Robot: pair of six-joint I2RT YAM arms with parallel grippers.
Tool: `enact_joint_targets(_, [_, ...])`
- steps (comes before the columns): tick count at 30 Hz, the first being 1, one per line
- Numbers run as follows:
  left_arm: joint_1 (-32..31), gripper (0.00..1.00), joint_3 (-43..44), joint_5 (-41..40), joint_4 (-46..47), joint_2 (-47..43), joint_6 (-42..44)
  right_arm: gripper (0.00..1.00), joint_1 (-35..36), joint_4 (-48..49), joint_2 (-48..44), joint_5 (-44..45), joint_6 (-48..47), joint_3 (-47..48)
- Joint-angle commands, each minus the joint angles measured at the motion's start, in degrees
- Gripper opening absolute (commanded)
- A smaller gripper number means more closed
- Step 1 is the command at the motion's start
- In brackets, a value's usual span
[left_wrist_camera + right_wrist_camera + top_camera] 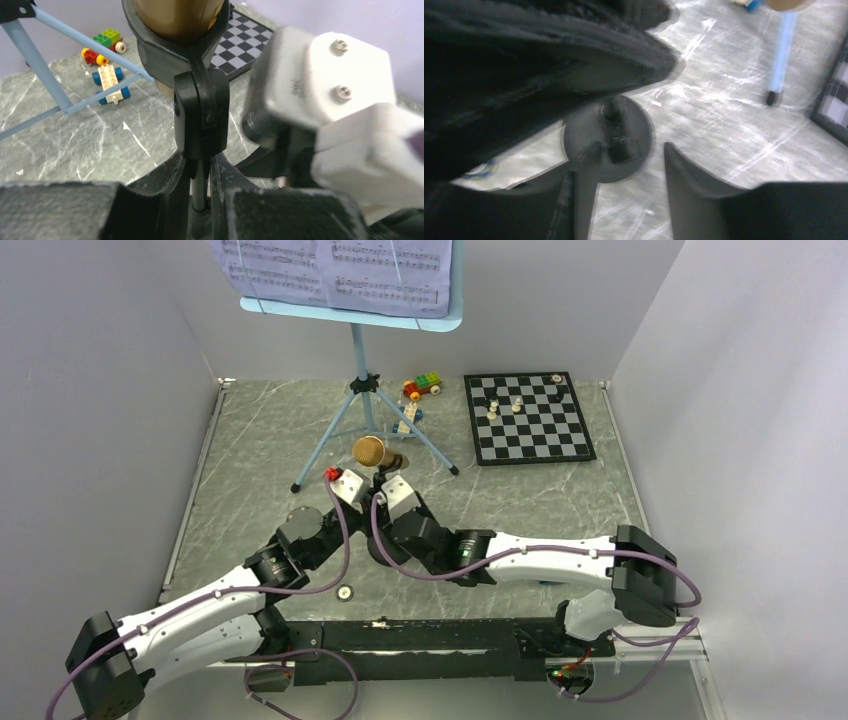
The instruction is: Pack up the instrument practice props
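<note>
A gold-brown microphone (369, 451) (175, 20) sits in the clip of the small black mic stand (202, 115). My left gripper (350, 486) (200, 170) is shut on the stand's thin rod just under the clip. My right gripper (395, 490) (630, 160) hangs close on the other side, above the stand's round base (634, 125). Its jaws are open, with only the base and table between them. Behind stands the light-blue music stand (365, 390) (45, 75) with white sheet-music pages (340, 265) on its desk.
A chessboard (528, 418) with several pieces lies at the back right. A toy brick car (422, 387) (105, 42) and a loose wheeled brick piece (111, 85) sit near the tripod legs (781, 55). A small round object (346, 592) lies near the arm bases. White walls enclose the table.
</note>
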Motion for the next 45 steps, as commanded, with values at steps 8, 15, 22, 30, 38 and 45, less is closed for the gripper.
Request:
enact_joint_targets(8, [-0.4,0.00,2.8,0.6,-11.0,4.7,-2.8,0.80,-0.5,-7.1,-16.1,-1.1,4.6,-3.0])
enact_joint_targets(15, [-0.4,0.00,4.1,0.4,-14.0,8.5,-4.1,0.80,-3.0,-8.2,-24.7,-3.2,10.4,-7.4])
enact_joint_targets(22, [-0.5,0.00,4.5,1.1,-15.6,12.5,-6.0,0.80,-4.2,-8.5,-27.8,-4.3,12.8,-9.5])
enact_joint_targets(30, [-0.5,0.00,1.1,0.5,-15.6,14.8,-10.2,0.80,-4.4,-7.6,-27.0,-5.6,14.6,-11.5])
enact_joint_targets(38, [-1.1,0.00,-4.8,0.8,-13.3,14.3,-14.2,0.80,-5.8,-3.2,-22.8,-10.9,15.4,-11.9])
enact_joint_targets(45, [-1.5,0.00,-8.4,0.6,-11.7,7.4,-14.8,0.75,-10.5,7.4,-19.2,-21.8,15.5,-13.0])
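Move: The right hand has its half-open fingers about the collar low on the microphone stand's pole, right at its hand point. The round base lies some 14 cm below, 1 cm left; a music-stand foot is about 18 cm ahead and 14 cm right, at table height. The left hand still holds the pole higher up; the collar is about 8 cm below it, 2 cm back and 1 cm right, the microphone roughly 4 cm ahead and 8 cm above. Rightward and up, the right hand opens wide and comes free of the stand's collar, backing off about 8 cm while rising 6 or 7, then sinks some 5 cm and eases 2 cm back left towards the pole, rolled about 20 degrees with its left side up. The left hand keeps its pinch below the microphone, carries it some 3 cm forward-right, then starts back, rolling slightly left side down. ##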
